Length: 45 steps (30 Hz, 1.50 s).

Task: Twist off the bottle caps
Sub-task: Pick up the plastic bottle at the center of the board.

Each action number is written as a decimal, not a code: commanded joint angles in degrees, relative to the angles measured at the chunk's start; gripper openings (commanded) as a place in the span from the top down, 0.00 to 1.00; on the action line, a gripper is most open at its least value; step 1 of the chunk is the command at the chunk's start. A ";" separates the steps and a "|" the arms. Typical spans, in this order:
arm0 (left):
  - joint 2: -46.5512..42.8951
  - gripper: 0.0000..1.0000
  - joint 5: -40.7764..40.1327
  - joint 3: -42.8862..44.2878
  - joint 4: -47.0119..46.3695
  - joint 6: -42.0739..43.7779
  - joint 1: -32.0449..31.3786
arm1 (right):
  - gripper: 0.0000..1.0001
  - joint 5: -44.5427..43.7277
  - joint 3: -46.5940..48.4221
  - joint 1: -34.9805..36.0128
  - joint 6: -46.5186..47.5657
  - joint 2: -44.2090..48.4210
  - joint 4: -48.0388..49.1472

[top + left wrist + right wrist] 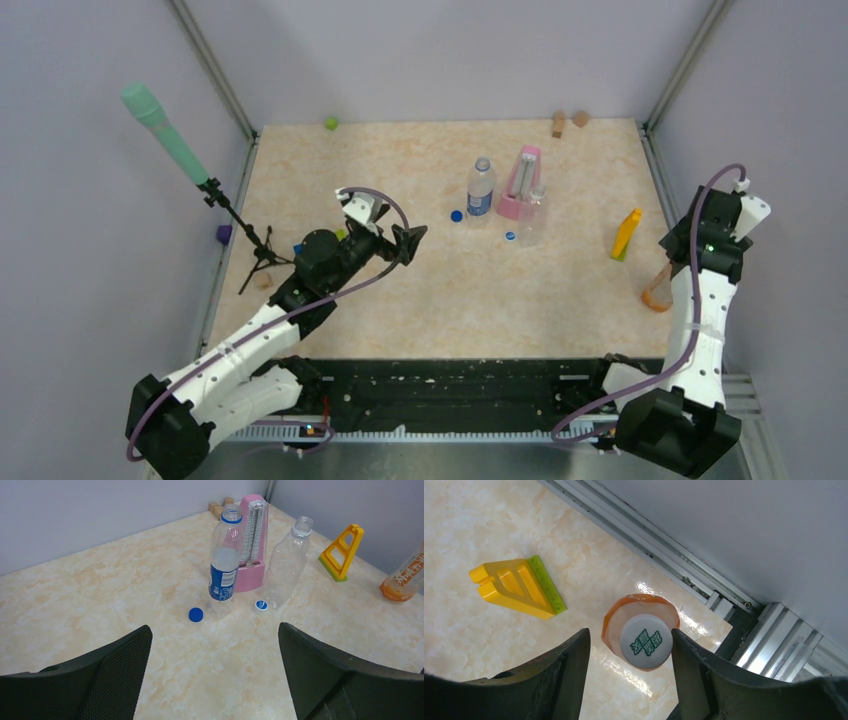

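The orange-tinted bottle (616,622) stands by the table's right edge, its white cap (646,642) with green print still on. My right gripper (629,632) hangs over it, open. The cap sits between the fingers, against the right finger (694,670), with a gap to the left one. The blue-label bottle (223,565) and the plain clear bottle (287,565) stand uncapped. A dark blue cap (196,614) and a white cap (261,605) lie on the table by their bases. My left gripper (214,627) is wide open and empty, short of them.
A pink metronome (520,183) stands behind the two clear bottles. A yellow block (626,234) lies near the orange bottle. A microphone on a tripod (165,135) stands at the left. Small cubes (330,123) and wooden blocks (570,122) sit along the back edge. A metal rail (659,545) borders the table.
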<state>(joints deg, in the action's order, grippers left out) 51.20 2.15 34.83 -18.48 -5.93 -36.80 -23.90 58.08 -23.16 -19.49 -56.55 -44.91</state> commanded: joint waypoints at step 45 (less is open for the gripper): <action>1.01 0.05 2.26 0.91 -3.76 -0.26 0.30 | 0.64 -5.46 0.01 -0.66 2.22 1.46 3.51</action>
<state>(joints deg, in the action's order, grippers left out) 53.36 4.67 34.83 -19.75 -5.89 -36.80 -29.21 58.48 -23.16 -18.02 -55.57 -43.79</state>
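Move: The upright orange bottle has its white cap about level with the right hand, nearer the right finger. The bottle's middle is some 10 cm below that hand, 1 cm back and 2 cm right. From the same hand, the yellow block stands about 13 cm ahead and 4 cm left, and the capless clear bottle 17 cm ahead and 28 cm left. From the left hand, the orange bottle lies roughly 60 cm right and 4 cm back. The right fingers close from a bit over half open to about 40 percent, coming against both sides of the orange bottle's white cap. As they narrow, the hand eases about 1.5 cm right and as much up, drawing back nearly 1 cm to centre the cap between the fingertips, with a slight roll of about 5 degrees. ##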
